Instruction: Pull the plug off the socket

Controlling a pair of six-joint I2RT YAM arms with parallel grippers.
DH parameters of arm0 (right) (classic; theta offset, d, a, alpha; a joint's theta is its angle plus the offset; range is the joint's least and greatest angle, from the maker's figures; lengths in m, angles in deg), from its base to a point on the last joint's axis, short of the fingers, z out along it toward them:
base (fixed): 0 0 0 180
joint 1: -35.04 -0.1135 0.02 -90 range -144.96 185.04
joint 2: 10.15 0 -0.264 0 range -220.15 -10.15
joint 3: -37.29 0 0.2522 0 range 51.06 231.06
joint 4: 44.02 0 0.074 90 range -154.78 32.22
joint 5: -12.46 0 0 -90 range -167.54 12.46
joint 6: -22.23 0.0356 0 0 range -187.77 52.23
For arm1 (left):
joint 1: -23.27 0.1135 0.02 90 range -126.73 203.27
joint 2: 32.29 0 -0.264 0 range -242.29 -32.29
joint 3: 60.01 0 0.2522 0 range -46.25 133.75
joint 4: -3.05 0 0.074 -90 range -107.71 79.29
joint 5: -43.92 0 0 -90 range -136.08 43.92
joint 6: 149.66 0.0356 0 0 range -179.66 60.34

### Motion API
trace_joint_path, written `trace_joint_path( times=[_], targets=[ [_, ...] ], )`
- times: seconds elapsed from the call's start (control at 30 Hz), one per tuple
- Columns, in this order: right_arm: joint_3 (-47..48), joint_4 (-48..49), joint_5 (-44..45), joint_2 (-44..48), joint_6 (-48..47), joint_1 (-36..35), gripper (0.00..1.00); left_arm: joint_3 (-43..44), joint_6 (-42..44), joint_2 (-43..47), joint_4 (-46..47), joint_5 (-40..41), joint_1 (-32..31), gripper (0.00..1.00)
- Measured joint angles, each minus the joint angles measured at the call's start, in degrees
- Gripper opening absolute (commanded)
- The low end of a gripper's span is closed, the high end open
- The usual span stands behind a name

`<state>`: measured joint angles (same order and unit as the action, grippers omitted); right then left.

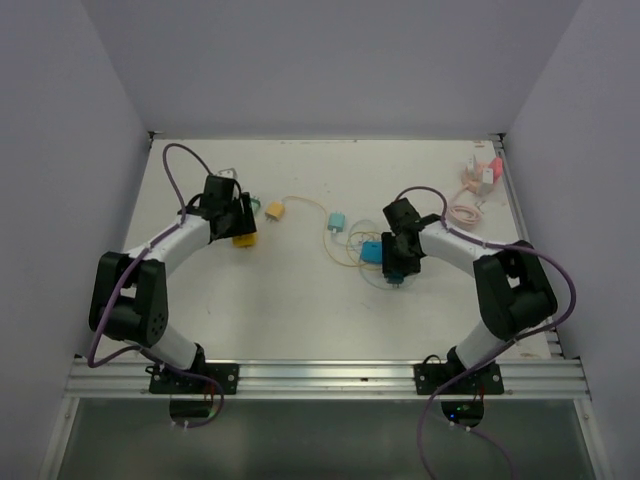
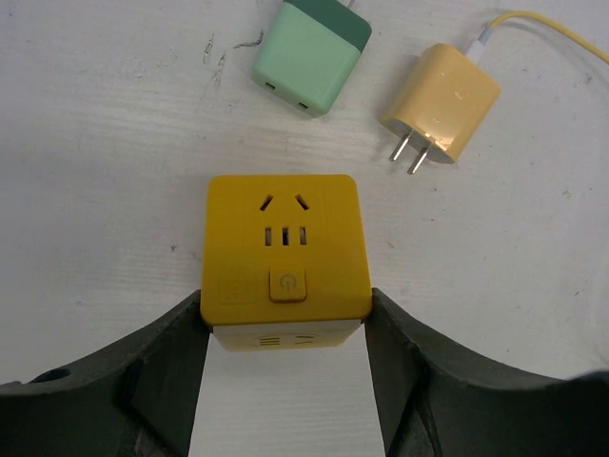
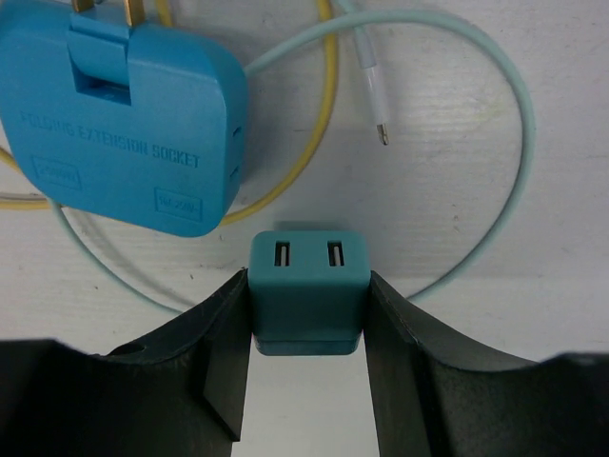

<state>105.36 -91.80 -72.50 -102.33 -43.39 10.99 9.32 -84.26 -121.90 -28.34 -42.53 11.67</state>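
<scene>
In the left wrist view my left gripper [image 2: 285, 309] is opening around a yellow cube socket [image 2: 283, 243], its fingers at the near sides. The socket's top holes are bare. A yellow plug [image 2: 441, 107] on a yellow cable lies apart from it, prongs free. In the right wrist view my right gripper [image 3: 308, 309] is shut on a dark teal two-port plug block [image 3: 308, 257]. A flat blue extension socket [image 3: 124, 119] lies just beyond it, not joined to it. From above, the left gripper [image 1: 243, 235] is at mid left and the right gripper [image 1: 398, 268] at mid right.
A mint green charger [image 2: 311, 55] lies beyond the yellow socket. Loops of yellow cable [image 3: 319, 143] and pale teal cable [image 3: 514, 181] lie around the blue socket. Pink and white adapters with a coiled cord [image 1: 478, 178] sit at the back right corner.
</scene>
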Motion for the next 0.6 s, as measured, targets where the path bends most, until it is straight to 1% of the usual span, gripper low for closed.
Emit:
trace_joint_path(
  times=[0.07,0.1,0.2,0.43,0.57,0.6],
  targets=[
    [0.4,0.5,0.0,-1.9,0.0,-0.4,0.01,0.3,0.6,0.0,-0.9,0.1,0.0,0.74],
    [1.0,0.5,-0.1,-2.4,0.0,-0.5,0.01,0.3,1.0,0.0,-1.4,0.2,0.1,0.80],
    [3.7,1.5,-0.3,-5.0,0.4,-2.2,0.01,0.3,1.9,0.0,-3.5,0.5,0.2,0.91],
    [15.2,0.1,0.5,-14.0,1.8,-7.6,0.05,0.4,2.7,0.0,-4.8,0.5,1.2,0.99],
    [24.9,0.8,0.0,-21.4,3.1,-10.8,0.07,0.6,2.7,1.1,-5.5,-0.3,1.5,0.99],
    [27.5,1.9,-0.3,-23.6,3.5,-11.4,0.09,0.6,2.7,1.9,-5.7,-0.5,1.5,1.00]
  ],
)
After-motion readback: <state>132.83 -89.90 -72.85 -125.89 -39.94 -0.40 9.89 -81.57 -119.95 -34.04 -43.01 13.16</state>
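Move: The left hand still holds the yellow socket low over the table: the green plug lies about 8 cm ahead and 2 cm right of this hand, the yellow plug some 7 cm ahead and 7 cm right, both roughly 4 cm lower. The right hand still grips the dark teal plug near the table; the light teal plug lies about 14 cm ahead and 14 cm left of it, the blue socket about 6 cm ahead and 5 cm left. The right hand keeps its grip on the dark teal plug and, after a dip of under 1 cm, sweeps it low and ever faster some 13 cm left and 8 cm forward, close past the near side of the blue socket and through the loose cables towards the light teal plug, turning slightly counter-clockwise. Meanwhile the left fingers spread wide and let go of the yellow socket, that hand easing only 1–2 cm back and to its left, away from the green plug. ##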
